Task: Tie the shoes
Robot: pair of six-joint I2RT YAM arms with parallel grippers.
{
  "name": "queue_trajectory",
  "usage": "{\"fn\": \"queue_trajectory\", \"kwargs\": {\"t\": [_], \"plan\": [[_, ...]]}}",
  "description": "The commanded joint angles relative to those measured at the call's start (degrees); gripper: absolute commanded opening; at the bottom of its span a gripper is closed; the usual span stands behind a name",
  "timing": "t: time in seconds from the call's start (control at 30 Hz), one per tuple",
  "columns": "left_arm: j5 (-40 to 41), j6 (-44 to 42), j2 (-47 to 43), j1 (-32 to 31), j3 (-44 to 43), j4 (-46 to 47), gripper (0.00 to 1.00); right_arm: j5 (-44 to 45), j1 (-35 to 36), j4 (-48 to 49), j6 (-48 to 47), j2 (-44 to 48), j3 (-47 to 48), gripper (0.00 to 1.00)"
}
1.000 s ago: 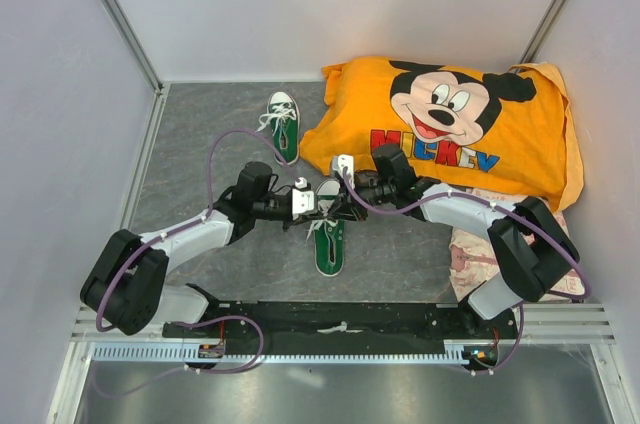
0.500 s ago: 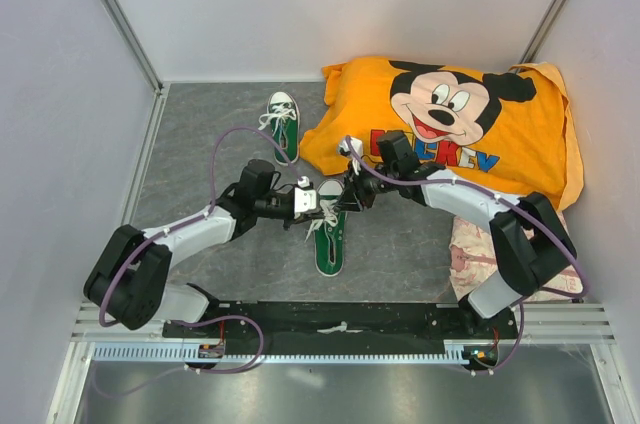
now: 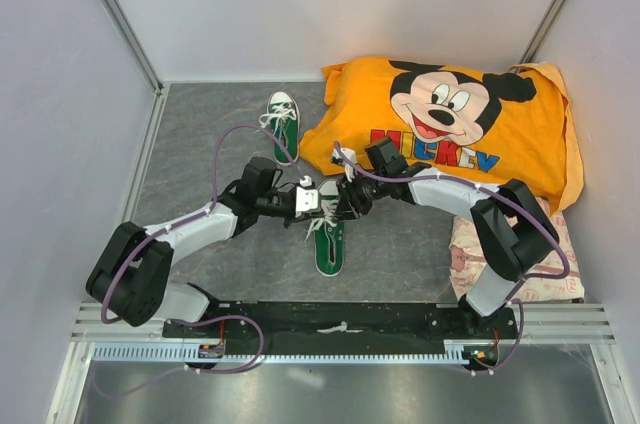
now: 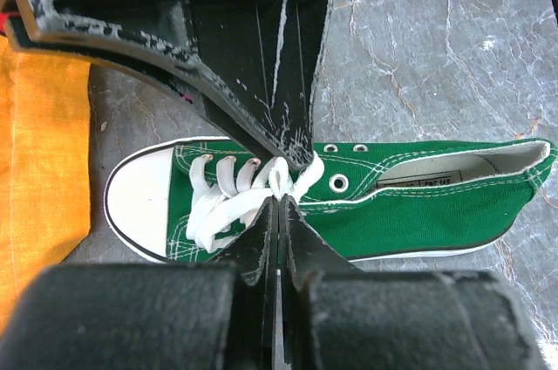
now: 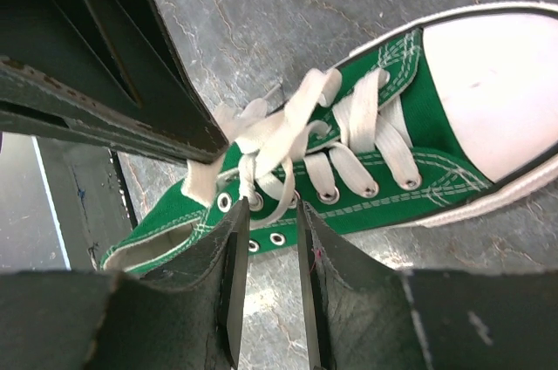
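Two green shoes with white toe caps lie on the grey table. The near shoe (image 3: pixel 329 247) lies between both grippers and the far shoe (image 3: pixel 283 126) lies by the pillow. My left gripper (image 4: pixel 281 200) is shut on a bunch of the near shoe's white laces (image 4: pixel 228 198) over the tongue. Opposite it, my right gripper (image 5: pixel 272 206) is open at the eyelet row of that shoe (image 5: pixel 390 197). A lace loop (image 5: pixel 281 180) hangs just past its tips, with nothing pinched between them. The two grippers almost touch above the shoe (image 4: pixel 436 213).
An orange Mickey Mouse pillow (image 3: pixel 455 124) fills the back right, its edge close to the near shoe's toe. A pink patterned cloth (image 3: pixel 466 256) lies at the right by the right arm's base. White walls close in the table on three sides.
My right gripper's jaws have parted. Its arm swung out toward the pillow, then came back over the near shoe. The left gripper has stayed shut on the laces.
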State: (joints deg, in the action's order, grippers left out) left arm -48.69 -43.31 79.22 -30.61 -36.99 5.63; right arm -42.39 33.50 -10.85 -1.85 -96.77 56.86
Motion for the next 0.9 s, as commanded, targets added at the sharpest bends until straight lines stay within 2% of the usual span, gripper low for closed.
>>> {"fn": "queue_trajectory", "kwargs": {"t": [0.0, 0.1, 0.2, 0.23, 0.53, 0.87], "plan": [[-1.06, -2.83, 0.67, 0.11, -2.38, -0.97, 0.02, 0.99, 0.69, 1.1, 0.44, -1.31, 2.73, 0.34], [-0.62, -3.27, 0.76, -0.06, -2.64, -1.93, 0.02, 1.17, 0.96, 1.1, 0.53, -1.4, 2.99, 0.24], [-0.27, -3.45, 0.58, 0.02, -2.91, -3.07, 0.02, 1.26, 0.96, 1.1, 0.35, -0.35, 3.08, 0.01], [-0.18, -3.54, 0.67, 0.02, -3.08, -3.43, 0.02, 1.26, 0.96, 1.18, 0.61, -0.09, 3.08, 0.0], [2.98, -2.84, 1.81, -1.64, -5.63, -8.26, 0.02, 0.82, 0.43, 5.57, 5.62, 3.52, 1.15, 0.0], [7.2, -1.52, 4.8, -2.08, -8.27, -11.94, 0.02, 0.73, 0.34, 6.98, 6.33, 5.28, -0.7, 0.0]]}}
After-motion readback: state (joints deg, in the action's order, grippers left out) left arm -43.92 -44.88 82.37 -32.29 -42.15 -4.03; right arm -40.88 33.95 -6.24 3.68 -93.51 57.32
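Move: The lace loop waits right between the right gripper's half-open fingertips, about 1 cm to the left and 1 cm below. From that gripper, the lace strand already held in the left gripper's tips is some 2 cm back and 2 cm left, the shoe's white toe cap about 6 cm ahead, 1 cm left and 5 cm below. From the left gripper the loop lies roughly 2 cm ahead and 1 cm to the right, at about its height. Shut the right gripper on the lace loop almost where it stands, then lift it about 3 cm off the shoe, drifting roughly 1 cm forward and 1 cm left. Meanwhile keep the left gripper closed on its own strand and let it sink some 1.5 cm towards the shoe, its tips tilting a little steeper. ##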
